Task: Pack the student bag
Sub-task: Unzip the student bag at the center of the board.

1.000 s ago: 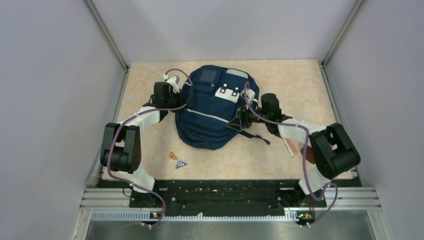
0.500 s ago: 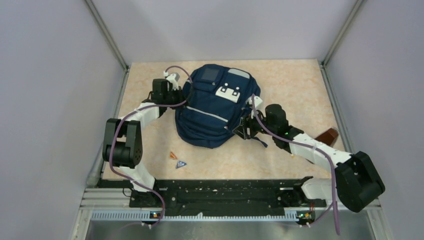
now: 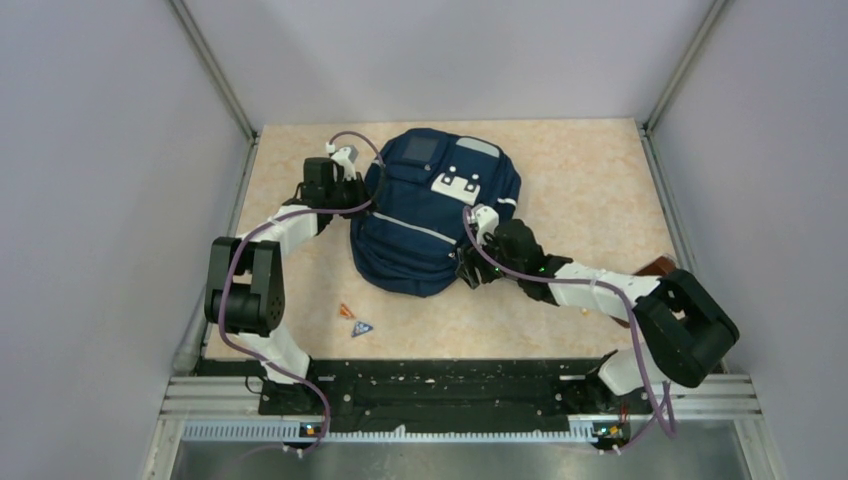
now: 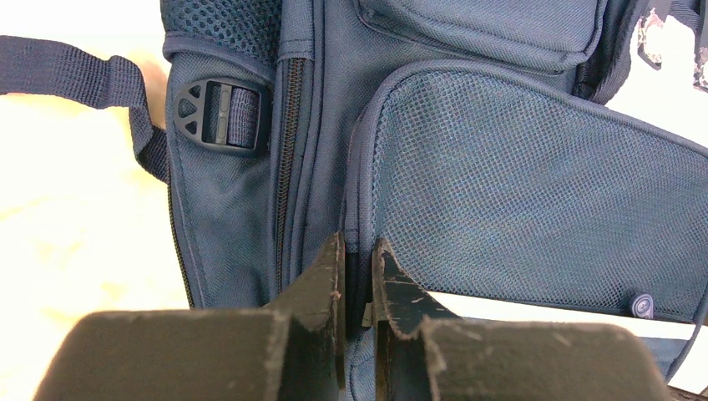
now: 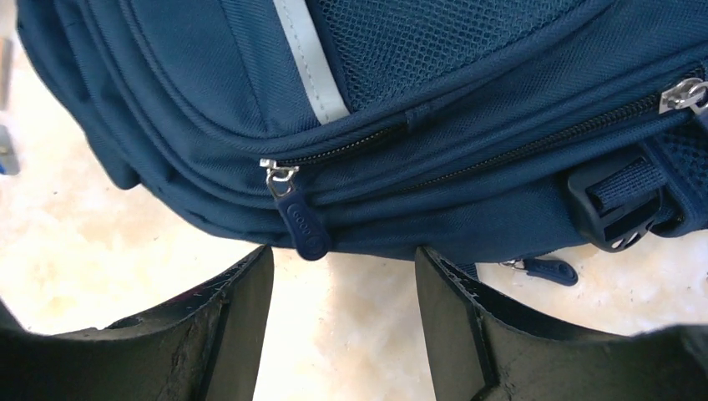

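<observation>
The student bag [image 3: 430, 215] is a large navy backpack lying flat in the middle of the table. My left gripper [image 3: 362, 190] is at its left side, shut on a fold of fabric at the front pocket's edge [image 4: 359, 251]. My right gripper [image 3: 468, 268] stands open at the bag's lower right edge. In the right wrist view the bag [image 5: 467, 125] fills the top, and a dark blue zipper pull [image 5: 300, 221] hangs just ahead of the open gripper [image 5: 344, 255], with bare table between its fingers. A black buckle [image 4: 221, 113] shows on the bag's side.
Two small triangular pieces, one orange [image 3: 347, 311] and one blue [image 3: 361, 328], lie on the table in front of the bag. A brown object [image 3: 660, 266] sits near the right wall. Grey walls enclose the table on three sides.
My right arm has swung from the bag's right side down and left to its lower right edge, staying open. The left gripper has kept its hold and hardly moved.
</observation>
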### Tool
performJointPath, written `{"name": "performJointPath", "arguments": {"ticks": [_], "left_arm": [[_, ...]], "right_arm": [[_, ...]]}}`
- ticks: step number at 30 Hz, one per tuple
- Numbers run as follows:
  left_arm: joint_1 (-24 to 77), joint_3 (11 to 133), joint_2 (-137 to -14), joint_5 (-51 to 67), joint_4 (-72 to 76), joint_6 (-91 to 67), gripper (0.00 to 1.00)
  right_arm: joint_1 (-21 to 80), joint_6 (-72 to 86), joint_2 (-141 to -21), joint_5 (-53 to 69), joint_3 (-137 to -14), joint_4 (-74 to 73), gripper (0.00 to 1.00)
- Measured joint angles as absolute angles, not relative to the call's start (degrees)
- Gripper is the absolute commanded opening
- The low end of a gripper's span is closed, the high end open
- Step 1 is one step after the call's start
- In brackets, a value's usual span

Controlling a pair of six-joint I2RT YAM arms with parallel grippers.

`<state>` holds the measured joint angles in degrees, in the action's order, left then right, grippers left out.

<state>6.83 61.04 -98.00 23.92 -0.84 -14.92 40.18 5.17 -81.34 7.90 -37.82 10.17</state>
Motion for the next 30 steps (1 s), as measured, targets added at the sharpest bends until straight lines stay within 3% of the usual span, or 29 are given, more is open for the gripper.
{"name": "performJointPath", "arguments": {"ticks": [8,10,13,15,30], "left_arm": [[6.7,61.0,-98.0,24.3,-0.7,-15.1,0.0],[6.7,61.0,-98.0,24.2,-0.7,-15.1,0.0],[6.7,61.0,-98.0,24.2,-0.6,-15.1,0.0],[6.7,61.0,-98.0,24.2,-0.5,-15.2,0.0],[6.9,45.5,-88.2,17.6,13.6,-24.4,0.0]], "right_arm": [[42.0,3.4,-86.8,3.6,-41.5,10.6,0.53],[42.6,3.0,-87.5,2.9,-42.1,10.5,0.4],[43.2,2.9,-88.1,2.4,-43.0,9.7,0.08],[43.7,2.9,-88.2,1.4,-43.6,8.8,0.0],[48.9,4.3,-88.0,-0.1,-47.5,-0.6,0.0]]}}
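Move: The zipper pull hangs on the bag's near right side, about 2 cm ahead of the open right hand, 2 cm to its left and 1 cm lower. From that hand, the white strip's right end is some 5 cm ahead and 1 cm left, a little higher; the black buckle is roughly 7 cm ahead and 6 cm right. From the left hand, which already pinches the bag's left edge piping, the pull lies about 14 cm back and 21 cm right, somewhat lower. The zipper pull gets pinched between the right fingertips: that hand eases about 2 cm forward-left and slightly down, shuts from well open, then draws the pull some 3 cm back and 1 to 2 cm left. As it pulls, the left hand keeps its pinch on the bag's edge and also goes back about 2.5 cm and a little left, turning some 10 degrees counter-clockwise. ##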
